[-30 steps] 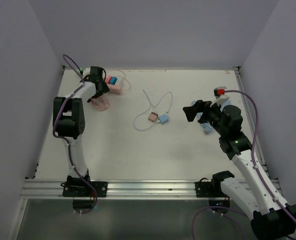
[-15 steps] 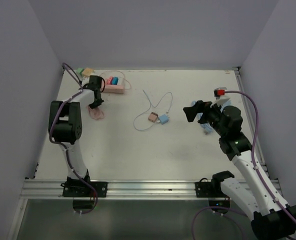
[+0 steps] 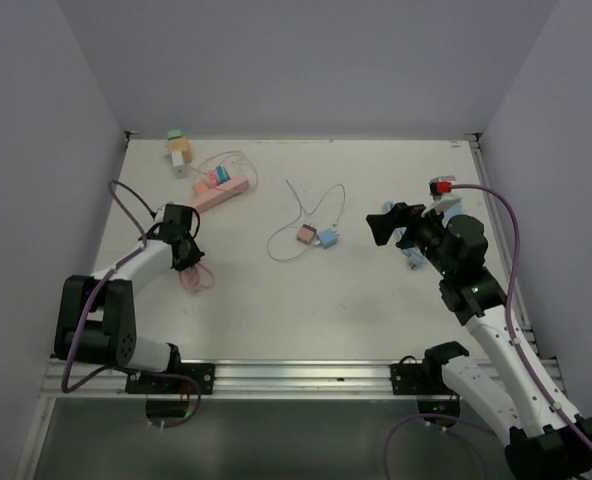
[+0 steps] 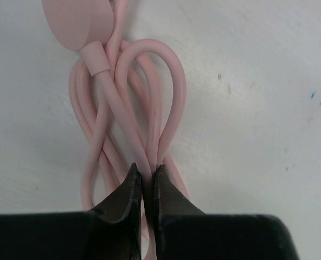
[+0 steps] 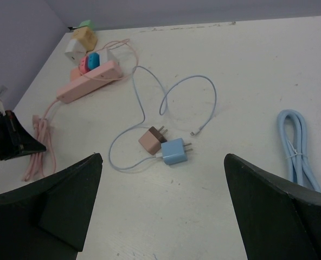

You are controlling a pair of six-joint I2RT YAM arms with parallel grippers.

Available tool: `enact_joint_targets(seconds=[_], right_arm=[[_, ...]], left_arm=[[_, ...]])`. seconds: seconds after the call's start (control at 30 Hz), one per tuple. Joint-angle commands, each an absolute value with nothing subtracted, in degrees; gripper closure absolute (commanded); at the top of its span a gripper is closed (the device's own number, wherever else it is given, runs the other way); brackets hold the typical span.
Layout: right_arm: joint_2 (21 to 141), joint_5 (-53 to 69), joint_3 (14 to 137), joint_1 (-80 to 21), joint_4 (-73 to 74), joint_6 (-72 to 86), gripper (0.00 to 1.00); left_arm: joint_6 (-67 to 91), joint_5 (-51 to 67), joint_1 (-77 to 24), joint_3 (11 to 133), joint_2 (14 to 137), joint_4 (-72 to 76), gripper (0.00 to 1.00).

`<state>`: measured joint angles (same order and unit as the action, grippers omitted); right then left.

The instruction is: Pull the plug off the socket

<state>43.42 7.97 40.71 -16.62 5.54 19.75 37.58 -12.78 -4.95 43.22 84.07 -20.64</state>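
Note:
The pink power strip, the socket, lies slanted at the back left. A red plug and a blue plug sit against its long back side. Its pink cable runs to a coil near the left edge. My left gripper is shut on a strand of that coil, low on the table. My right gripper hangs open above the table's right half, holding nothing.
A brown charger and a blue charger with a thin white-blue cable lie mid-table. A tan, green and white adapter cluster sits at the back left corner. A light blue coiled cable lies at the right.
My left gripper went from open beside the strip to shut on the pink cable, then drew back toward the near left. The strip slid and turned with it.

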Motion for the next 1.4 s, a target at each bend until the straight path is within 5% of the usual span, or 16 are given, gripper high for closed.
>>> enact_joint_targets(seconds=[0.0, 0.2, 0.4, 0.5, 1.37], right_arm=[[42.8, 6.68, 39.99, -16.96, 4.22, 18.63, 0.02], [43.24, 6.94, 39.9, -17.05, 4.13, 18.63, 0.02], [43.68, 7.03, 39.9, -17.05, 4.04, 18.63, 0.02], [44.03, 7.29, 39.9, -17.05, 3.87, 18.63, 0.02], [44.3, 8.79, 38.85, -18.54, 2.37, 18.19, 0.02]], left_arm=[[40.43, -9.83, -9.57, 37.36, 77.02, -25.91, 1.0], [42.36, -7.75, -18.63, 33.4, 70.5, -29.09, 0.81], [37.8, -9.3, -19.16, 39.97, 66.89, -33.65, 0.21], [32.36, -12.73, -19.16, 46.92, 68.98, -34.72, 0.06], [1.58, -8.79, -8.79, 67.67, 103.52, -12.39, 0.07]])
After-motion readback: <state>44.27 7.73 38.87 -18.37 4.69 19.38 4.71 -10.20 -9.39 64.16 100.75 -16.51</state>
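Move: The left hand is already shut on the pink cable bundle, low over the table; its put-down spot lies about 8 cm back and 6 cm to the right, at the same height. The pink power strip's middle is roughly 18 cm ahead and 5 cm right, with the salmon plug some 19 cm straight ahead and the white adapter about 26 cm ahead, 7 cm left. From the right hand, the strip lies about 20 cm ahead, 36 cm left and 25 cm below. Still pinching the pink cable bundle, the left hand drags it low over the table, back about 8 cm and to the right, then opens wide and lets go. It rises some 10 cm clear while swinging forward, then sinks as it reaches on towards the near end of the pink power strip, turning about 35 degrees clockwise, fingers open and not yet gripping. ##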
